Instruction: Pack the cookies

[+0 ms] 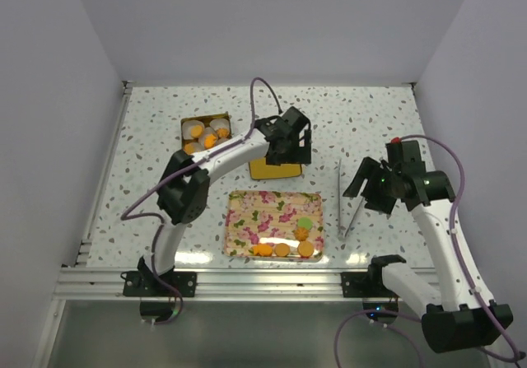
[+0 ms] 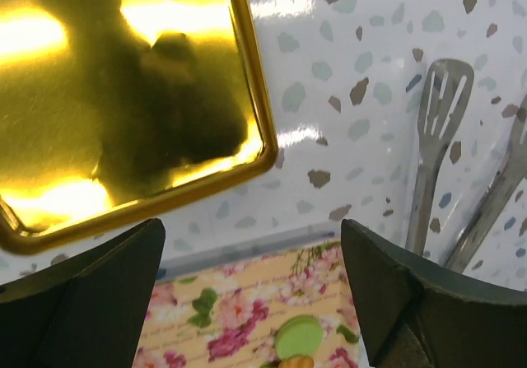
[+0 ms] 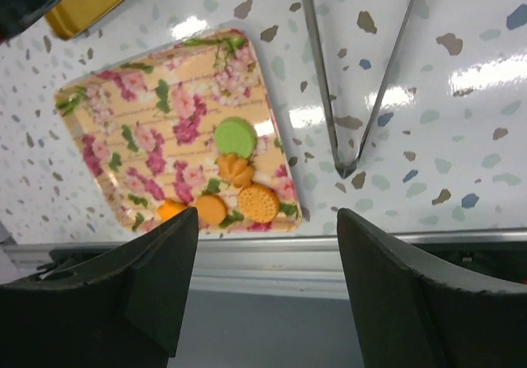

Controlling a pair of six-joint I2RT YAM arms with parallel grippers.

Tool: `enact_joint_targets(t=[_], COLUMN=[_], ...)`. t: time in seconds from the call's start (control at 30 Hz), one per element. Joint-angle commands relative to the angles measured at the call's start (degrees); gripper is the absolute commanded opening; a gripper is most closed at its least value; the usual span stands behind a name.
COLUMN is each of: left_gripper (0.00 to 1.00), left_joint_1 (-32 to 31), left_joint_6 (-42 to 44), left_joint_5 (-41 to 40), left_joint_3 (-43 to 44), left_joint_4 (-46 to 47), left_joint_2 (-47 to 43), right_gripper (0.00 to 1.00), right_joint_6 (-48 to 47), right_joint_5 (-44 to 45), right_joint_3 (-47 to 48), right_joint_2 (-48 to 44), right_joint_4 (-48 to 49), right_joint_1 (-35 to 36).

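Several cookies lie in the near right corner of a floral tray [image 1: 255,211]: a pale green one [image 1: 305,221] and orange-brown ones [image 1: 282,250]. More orange cookies sit in white paper cups in a gold tin [image 1: 186,124] at the back left. My left gripper [image 1: 288,147] is open and empty above a gold lid [image 1: 262,170]. Its wrist view shows the lid [image 2: 123,96], the tray [image 2: 214,310] and the green cookie [image 2: 298,336]. My right gripper [image 1: 364,188] is open and empty, right of the tray. Its wrist view shows the green cookie [image 3: 235,137], a flower-shaped one [image 3: 235,170] and a round one [image 3: 258,202].
Metal tongs [image 1: 346,199] lie on the speckled table between the tray and my right gripper; they also show in the left wrist view [image 2: 436,154] and the right wrist view [image 3: 325,96]. An aluminium rail [image 1: 272,279] runs along the table's near edge. White walls close in three sides.
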Motion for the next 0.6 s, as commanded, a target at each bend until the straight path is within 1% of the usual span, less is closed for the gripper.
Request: enact_joint_targets(t=[0.0, 0.07, 0.1, 0.2, 0.23, 0.27, 0.3, 0.5, 0.57], left_gripper=[0.93, 0.92, 0.91, 0.86, 0.81, 0.79, 0.72, 0.59, 0.57], left_joint_1=[-0.12, -0.04, -0.03, 0.31, 0.40, 0.84, 0.93, 1.20, 1.11], left_joint_6=[1.86, 2.91, 3.96, 6.07, 6.26, 7.04, 7.40, 11.70, 12.84], left_joint_5=[-3.04, -3.84, -4.89, -5.51, -5.60, -5.60, -6.12, -7.53, -7.54], left_joint_3=[12.83, 18.65, 23.47, 27.81, 28.17, 28.18, 27.91, 27.65, 27.74], left_joint_4=[0.57, -2.32, -2.95, -2.43, -2.25, -1.64, -1.55, -1.37, -1.11], left_joint_2=[8.49, 12.73, 16.14, 20.29, 20.91, 21.27, 22.14, 25.13, 25.93], right_gripper=[0.72, 0.72, 0.72, 0.72, 0.72, 0.72, 0.72, 0.72, 0.72], right_joint_6=[1.10, -0.48, -0.92, -1.81, -1.81, -1.81, -1.98, -2.86, -2.95], right_joint_5=[-3.00, -1.51, -1.07, 0.61, 0.96, 1.31, 1.66, 3.33, 3.25], right_joint_3=[5.25, 9.03, 10.17, 13.34, 14.04, 14.31, 14.66, 14.67, 13.53], right_joint_2=[-1.08, -0.38, -0.12, -0.12, -0.20, -0.03, 0.23, 0.94, 1.20], right_joint_4=[-6.76, -9.65, -11.67, -13.09, -13.70, -13.79, -14.40, -14.77, -14.41], right_joint_1=[-0.26, -0.17, -0.26, -0.26, -0.26, -0.26, -0.26, -0.26, -0.26])
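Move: The gold tray's middle lies about 9 cm ahead of the left hand, 3 cm to its left and 9 cm below, with its right rim some 4 cm to the hand's right. The floral mat's middle is around 10 cm back and 4 cm left, the cookie box about 13 cm ahead and 23 cm left, and the tongs some 17 cm right and 3 cm back. From the right hand, the gold tray is roughly 24 cm ahead, 22 cm left and 16 cm below. The left hand sweeps forward about 8 cm and sinks some 7 cm, drifting a few centimetres right, to the gold tray's right rim; the forward run dies out halfway while the sinking goes on, and the fingers narrow from nearly wide open to a bit over half, one over the tray's inside and one outside the rim, not yet pinching it. The right hand, still open and empty, rises about 5 cm away from the tongs and eases slightly back. ##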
